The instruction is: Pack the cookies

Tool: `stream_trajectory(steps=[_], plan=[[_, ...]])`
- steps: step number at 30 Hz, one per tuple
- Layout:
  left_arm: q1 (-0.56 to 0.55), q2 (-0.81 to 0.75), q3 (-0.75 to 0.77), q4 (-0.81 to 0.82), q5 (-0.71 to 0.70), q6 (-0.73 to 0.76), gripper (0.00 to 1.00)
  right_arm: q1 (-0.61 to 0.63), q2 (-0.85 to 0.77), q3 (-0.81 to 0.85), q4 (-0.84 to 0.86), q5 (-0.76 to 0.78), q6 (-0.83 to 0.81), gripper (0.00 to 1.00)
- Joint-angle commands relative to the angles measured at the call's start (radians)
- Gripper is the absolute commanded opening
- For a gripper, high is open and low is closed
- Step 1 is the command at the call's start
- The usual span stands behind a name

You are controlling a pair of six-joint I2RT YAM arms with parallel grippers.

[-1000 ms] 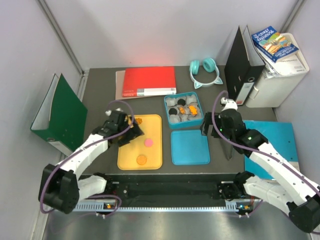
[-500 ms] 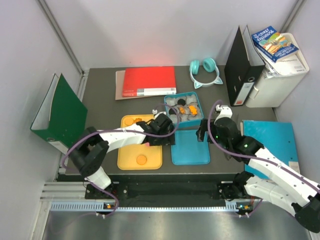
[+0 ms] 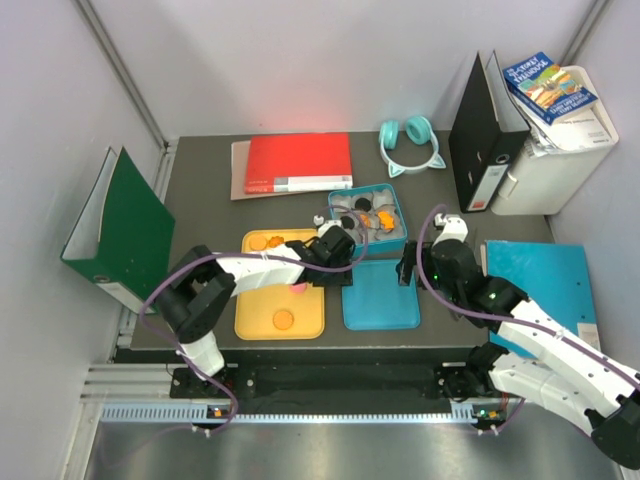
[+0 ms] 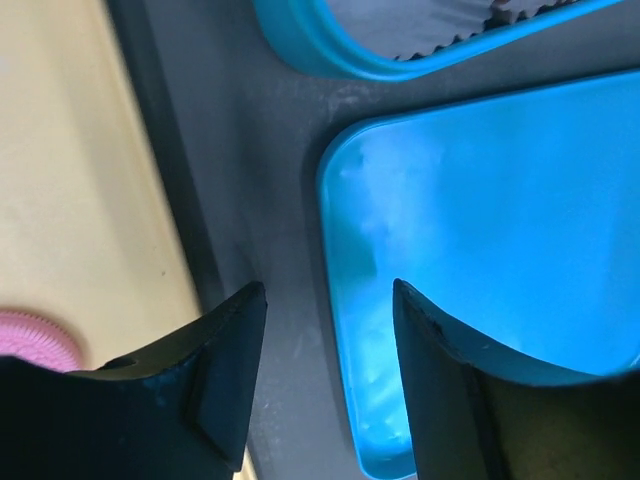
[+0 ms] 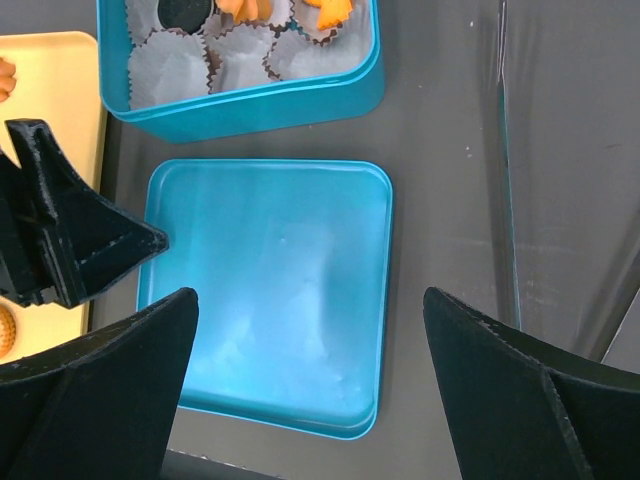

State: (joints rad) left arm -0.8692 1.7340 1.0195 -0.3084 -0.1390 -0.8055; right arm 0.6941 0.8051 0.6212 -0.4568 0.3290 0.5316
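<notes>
Orange cookies (image 3: pixel 267 241) (image 3: pixel 284 320) and a pink cookie (image 4: pixel 30 335) lie on the yellow tray (image 3: pixel 258 300). The blue tin (image 3: pixel 395 215) holds paper cups with orange cookies (image 3: pixel 366 213) and black cookies (image 3: pixel 347 222). My left gripper (image 3: pixel 338 262) is open and empty, low over the dark gap between the tray (image 4: pixel 80 180) and the blue lid (image 4: pixel 480 220); in its wrist view the gripper (image 4: pixel 325 300) straddles the lid's left edge. My right gripper (image 3: pixel 408 265) is wide open and empty above the lid (image 5: pixel 270 290); its wrist view (image 5: pixel 309 296) also shows the tin (image 5: pixel 240 105).
A red book (image 3: pixel 298 163) and teal headphones (image 3: pixel 408 140) lie at the back. A black binder (image 3: pixel 480 130) and a white box with a book (image 3: pixel 555 135) stand at the back right. A green binder (image 3: pixel 115 230) stands at the left. A blue folder (image 3: pixel 545 275) lies at the right.
My left gripper has swung right from the tray's far left corner to the gap beside the lid. My right gripper has shifted slightly towards the lid.
</notes>
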Motion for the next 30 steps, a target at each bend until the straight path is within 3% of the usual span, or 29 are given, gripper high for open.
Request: stream_trajectory(steps=[1, 4, 14, 22, 30], plan=[[-0.007, 0.050, 0.042, 0.026, -0.004, 0.014, 0.57, 0.010, -0.015, 0.000, 0.026, 0.022, -0.005, 0.94], [-0.007, 0.088, 0.066, -0.024, -0.025, 0.008, 0.48, 0.010, -0.015, 0.000, 0.020, 0.031, -0.005, 0.94], [-0.007, 0.110, 0.091, -0.104, -0.060, 0.015, 0.00, 0.010, 0.000, 0.005, 0.015, 0.047, -0.008, 0.93], [-0.008, 0.062, 0.062, -0.138, -0.088, 0.029, 0.00, 0.010, 0.003, 0.018, 0.001, 0.045, -0.007, 0.93], [-0.007, -0.168, 0.010, -0.074, -0.001, 0.083, 0.00, 0.010, -0.014, 0.146, -0.077, 0.009, -0.005, 0.93]])
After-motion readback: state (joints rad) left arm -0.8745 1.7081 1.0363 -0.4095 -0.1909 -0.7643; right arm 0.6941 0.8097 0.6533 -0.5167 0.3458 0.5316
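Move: The left hand stands just over the far part of the blue lid's left edge, with the lid's middle about 10 cm to its right, 2 cm back and 2 cm below. The blue box is some 15 cm ahead and 7 cm to the right, and the pink cookie lies level with the hand, about 9 cm to its left. From the idle right hand, the lid's middle is about 7 cm left, 1 cm back and 13 cm down. Easing forward and right with a slight sink, under 2 cm in all, the left hand shuts its half-open fingers and pinches the lid's left rim near the far corner. It stays nearly still there, then reverses, drawing the pinched rim left and back about 3 cm and beginning to rise about 1 cm. ##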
